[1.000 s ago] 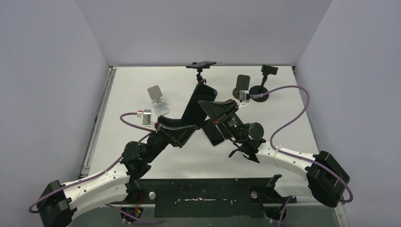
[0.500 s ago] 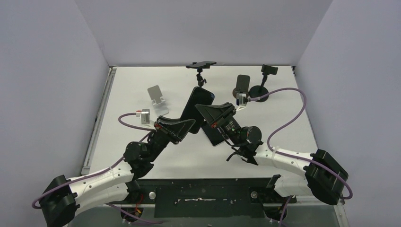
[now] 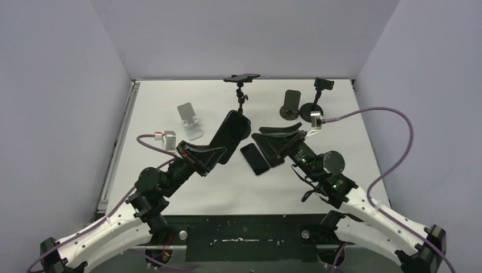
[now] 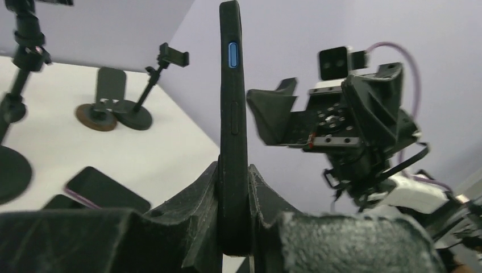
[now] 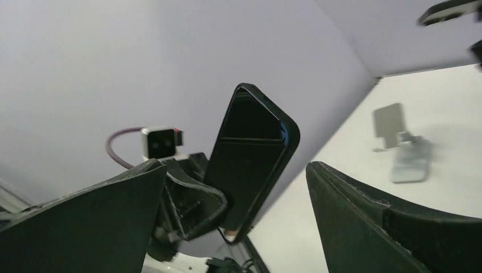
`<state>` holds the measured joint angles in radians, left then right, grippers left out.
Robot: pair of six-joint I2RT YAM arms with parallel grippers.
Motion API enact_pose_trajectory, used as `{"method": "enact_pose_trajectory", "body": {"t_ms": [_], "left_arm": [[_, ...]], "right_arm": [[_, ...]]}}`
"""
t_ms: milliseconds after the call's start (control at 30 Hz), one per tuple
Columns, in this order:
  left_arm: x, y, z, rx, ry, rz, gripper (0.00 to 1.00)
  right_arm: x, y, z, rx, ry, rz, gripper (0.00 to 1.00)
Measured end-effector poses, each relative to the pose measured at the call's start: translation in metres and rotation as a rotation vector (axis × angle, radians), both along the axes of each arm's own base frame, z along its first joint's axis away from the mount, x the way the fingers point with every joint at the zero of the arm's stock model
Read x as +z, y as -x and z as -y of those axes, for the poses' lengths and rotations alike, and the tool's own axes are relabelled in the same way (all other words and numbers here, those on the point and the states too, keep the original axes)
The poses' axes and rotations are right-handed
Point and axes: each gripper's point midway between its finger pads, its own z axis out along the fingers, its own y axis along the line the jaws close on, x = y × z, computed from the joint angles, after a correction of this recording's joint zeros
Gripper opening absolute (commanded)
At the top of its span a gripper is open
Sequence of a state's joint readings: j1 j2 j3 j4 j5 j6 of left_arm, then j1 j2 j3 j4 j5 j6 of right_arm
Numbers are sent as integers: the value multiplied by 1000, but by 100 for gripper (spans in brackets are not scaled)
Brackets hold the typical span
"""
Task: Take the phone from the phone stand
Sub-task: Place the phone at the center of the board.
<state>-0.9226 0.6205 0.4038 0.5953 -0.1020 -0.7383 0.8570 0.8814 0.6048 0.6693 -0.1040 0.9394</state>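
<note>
My left gripper [image 3: 211, 152] is shut on the lower end of the black-cased phone [image 3: 230, 135] and holds it tilted up above the table. In the left wrist view the phone [image 4: 232, 114] stands edge-on, pinched between both fingers of the left gripper [image 4: 234, 196]. It touches none of the stands. The tall black tripod phone stand [image 3: 242, 94] is just behind it. My right gripper [image 3: 277, 138] is open, to the right of the phone and apart from it. In the right wrist view the phone [image 5: 253, 145] shows beyond the wide gap of the right gripper [image 5: 236, 165].
A dark phone [image 3: 255, 158] lies flat on the table between the arms, with another partly under the right gripper. A silver folding stand [image 3: 190, 120] is at the left. A round-based stand [image 3: 290, 106] and a clamp stand [image 3: 317, 98] are at the back right.
The right gripper opened, let go of the phone and drew back to the right. The left gripper closed on the phone and carried it slightly left.
</note>
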Motion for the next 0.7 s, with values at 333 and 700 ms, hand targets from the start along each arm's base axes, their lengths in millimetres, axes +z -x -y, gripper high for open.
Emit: {"method": "enact_pose_trajectory", "body": {"t_ms": [333, 700], "left_arm": [[35, 36, 27, -293, -507, 131, 0], [-66, 73, 3, -588, -978, 97, 0]], "right_arm": [[33, 29, 76, -165, 416, 224, 99], [18, 58, 50, 177, 812, 351, 94]]}}
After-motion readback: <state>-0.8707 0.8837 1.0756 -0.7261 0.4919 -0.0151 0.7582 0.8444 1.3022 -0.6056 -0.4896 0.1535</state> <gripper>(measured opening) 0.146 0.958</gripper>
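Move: The left hand, already holding its phone alone, is some 22 cm above the board. The left lying phone, at the middle of the board, is about 8 cm ahead and 14 cm to its right; the right lying phone is about 11 cm ahead and 21 cm right. The tall stand's round base is some 24 cm ahead and 7 cm right, the empty silver stand 22 cm ahead and 14 cm left. From the right hand, the left lying phone is about 5 cm ahead, 1 cm right and 26 cm below. Drawing back about 7 cm, the left hand first lifts slightly, then sinks some 10 cm from that height, keeping its pinch on the phone; the wrist tips over and turns clockwise, bringing the fingers from forward-and-up to pointing right and downward. The emptied right hand, fingers still wide open, pulls off to its right, then back, dipping its fingertips. ##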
